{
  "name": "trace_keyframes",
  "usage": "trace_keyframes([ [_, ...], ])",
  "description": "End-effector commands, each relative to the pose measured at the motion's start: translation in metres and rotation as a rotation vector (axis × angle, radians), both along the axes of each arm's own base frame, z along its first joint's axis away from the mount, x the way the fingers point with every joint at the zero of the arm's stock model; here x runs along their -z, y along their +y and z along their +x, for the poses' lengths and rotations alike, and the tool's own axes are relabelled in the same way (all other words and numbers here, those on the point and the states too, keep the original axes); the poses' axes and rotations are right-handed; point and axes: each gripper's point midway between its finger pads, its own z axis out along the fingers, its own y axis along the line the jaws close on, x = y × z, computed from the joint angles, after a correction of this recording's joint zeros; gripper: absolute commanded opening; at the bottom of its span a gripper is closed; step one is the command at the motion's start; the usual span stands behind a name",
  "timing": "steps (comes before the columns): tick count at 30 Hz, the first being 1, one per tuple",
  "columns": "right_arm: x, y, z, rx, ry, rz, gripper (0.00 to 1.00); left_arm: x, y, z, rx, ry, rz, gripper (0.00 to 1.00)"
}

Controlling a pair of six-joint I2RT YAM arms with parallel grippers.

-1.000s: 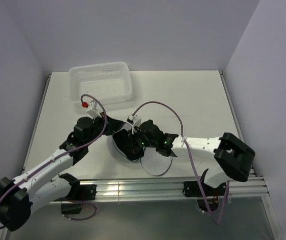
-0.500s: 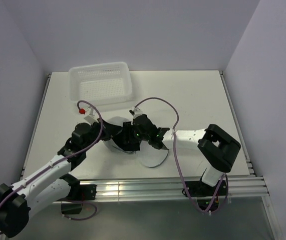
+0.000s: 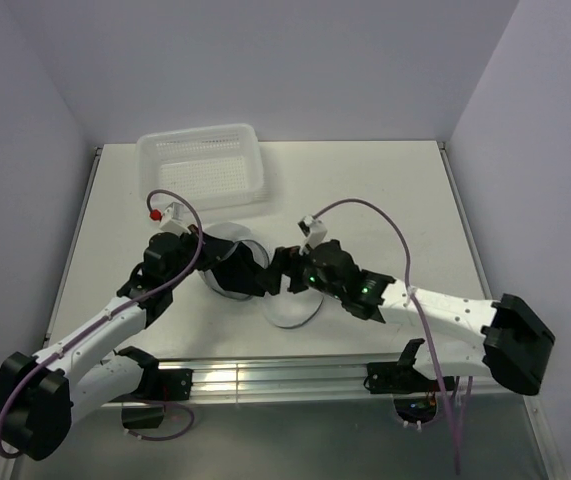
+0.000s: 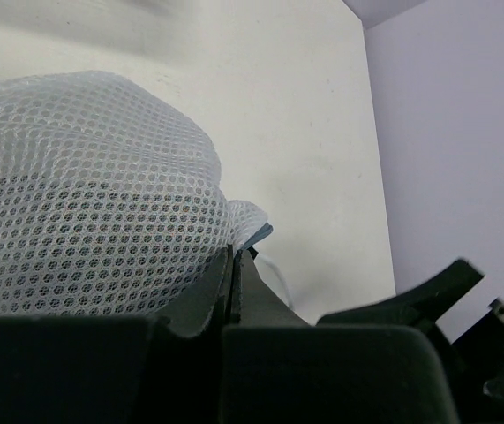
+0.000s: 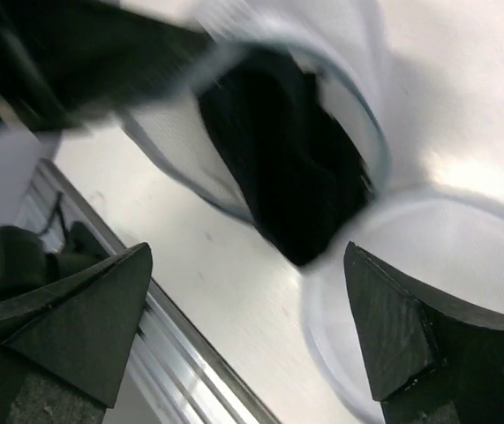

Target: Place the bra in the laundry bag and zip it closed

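Observation:
The laundry bag (image 3: 227,248) lies on its side mid-table, its white mesh dome (image 4: 84,203) filling the left wrist view. My left gripper (image 3: 208,263) is shut on the bag's rim (image 4: 234,252). The black bra (image 3: 251,274) is bunched inside the bag's open mouth, and a dark lobe (image 5: 291,168) of it bulges over the rim toward the round mesh flap (image 3: 293,308) lying flat on the table. My right gripper (image 3: 283,272) stands just right of the opening, open wide with nothing between its fingers (image 5: 247,256), a short way from the bra.
A white perforated plastic basket (image 3: 201,133) stands at the back left of the table. The aluminium rail (image 3: 315,372) runs along the near edge, close below the flap. My right arm's cable (image 3: 365,205) loops above the table.
My right gripper has opened, let go of the bra inside the bag, and drawn back to the right. The left arm has shifted the bag slightly left and back.

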Motion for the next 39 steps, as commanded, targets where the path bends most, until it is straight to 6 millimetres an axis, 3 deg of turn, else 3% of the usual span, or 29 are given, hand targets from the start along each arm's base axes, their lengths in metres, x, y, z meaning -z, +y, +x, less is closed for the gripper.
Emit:
trace_keyframes([
  [1, 0.031, -0.046, -0.012, 0.118, 0.059, -0.056, 0.95, -0.022, -0.002, 0.012, 0.004, -0.059, -0.007, 0.0],
  [2, 0.06, -0.071, -0.017, 0.186, 0.09, -0.119, 0.9, -0.021, -0.001, 0.013, 0.004, -0.057, -0.004, 0.0],
  [3, 0.067, -0.083, -0.02, 0.225, 0.1, -0.128, 0.81, -0.02, 0.0, 0.013, 0.0, -0.058, -0.002, 0.0],
  [4, 0.061, -0.093, -0.022, 0.271, 0.103, -0.087, 0.79, -0.021, 0.0, 0.013, 0.0, -0.061, -0.004, 0.0],
  [5, 0.082, -0.112, -0.028, 0.315, 0.131, -0.141, 0.77, -0.021, 0.001, 0.013, 0.002, -0.063, -0.006, 0.0],
  [6, 0.086, -0.119, -0.031, 0.349, 0.155, -0.127, 0.77, -0.021, 0.002, 0.012, -0.001, -0.062, -0.005, 0.0],
  [8, 0.096, -0.135, -0.039, 0.384, 0.177, -0.135, 0.8, -0.023, 0.003, 0.012, -0.005, -0.071, -0.004, 0.0],
  [9, 0.099, -0.137, -0.041, 0.396, 0.194, -0.123, 0.86, -0.023, 0.003, 0.012, -0.007, -0.068, -0.003, 0.0],
  [11, 0.11, -0.141, -0.046, 0.403, 0.22, -0.13, 0.89, -0.02, 0.003, 0.012, -0.002, -0.063, 0.0, 0.0],
  [14, 0.118, -0.132, -0.049, 0.377, 0.256, -0.112, 0.9, -0.021, 0.001, 0.012, 0.007, -0.061, -0.004, 0.0],
  [22, 0.11, -0.096, -0.03, 0.336, 0.242, -0.032, 0.66, -0.022, 0.003, 0.011, 0.001, -0.063, 0.002, 0.0],
  [24, 0.119, -0.09, -0.028, 0.332, 0.261, -0.041, 0.48, -0.022, 0.004, 0.012, -0.002, -0.062, 0.005, 0.0],
  [26, 0.115, -0.081, -0.022, 0.333, 0.257, -0.003, 0.35, -0.023, 0.005, 0.013, -0.013, -0.063, 0.009, 0.0],
  [27, 0.114, -0.08, -0.019, 0.34, 0.249, -0.001, 0.14, -0.022, 0.006, 0.013, -0.014, -0.057, 0.015, 0.0],
  [28, 0.104, -0.078, -0.015, 0.345, 0.227, 0.019, 0.04, -0.024, 0.007, 0.013, -0.018, -0.063, 0.017, 0.0],
  [29, 0.097, -0.083, -0.009, 0.373, 0.193, 0.019, 0.0, -0.027, 0.01, 0.015, -0.033, -0.069, 0.022, 0.0],
  [30, 0.072, -0.086, -0.004, 0.37, 0.118, 0.042, 0.0, -0.025, 0.013, 0.015, -0.045, -0.06, 0.034, 0.0],
  [33, 0.021, -0.102, 0.003, 0.378, -0.014, -0.017, 0.0, -0.036, 0.025, 0.021, -0.104, -0.071, 0.06, 0.0],
  [34, -0.017, -0.108, 0.001, 0.373, -0.058, 0.003, 0.0, -0.033, 0.029, 0.021, -0.112, -0.05, 0.073, 0.0],
  [37, -0.081, -0.123, -0.009, 0.323, -0.141, -0.044, 0.0, -0.039, 0.039, 0.027, -0.137, -0.042, 0.077, 0.0],
  [39, -0.1, -0.131, -0.014, 0.296, -0.17, -0.09, 0.0, -0.045, 0.048, 0.034, -0.157, -0.041, 0.091, 0.0],
])
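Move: From the open right hand, the laundry bag's round flap lies on the table about 6 cm back, 3 cm to the right and 15 cm below. The bra, in the bag's mouth, is some 9 cm to this hand's left, 2 cm ahead and 10 cm below. The left hand already grips the bag's rim; from it the flap lies roughly 11 cm back, 13 cm right and 15 cm down. Right hand sweeps right and down about 15 cm, pinches the flap's edge, lifts 23 cm; left keeps the rim. ##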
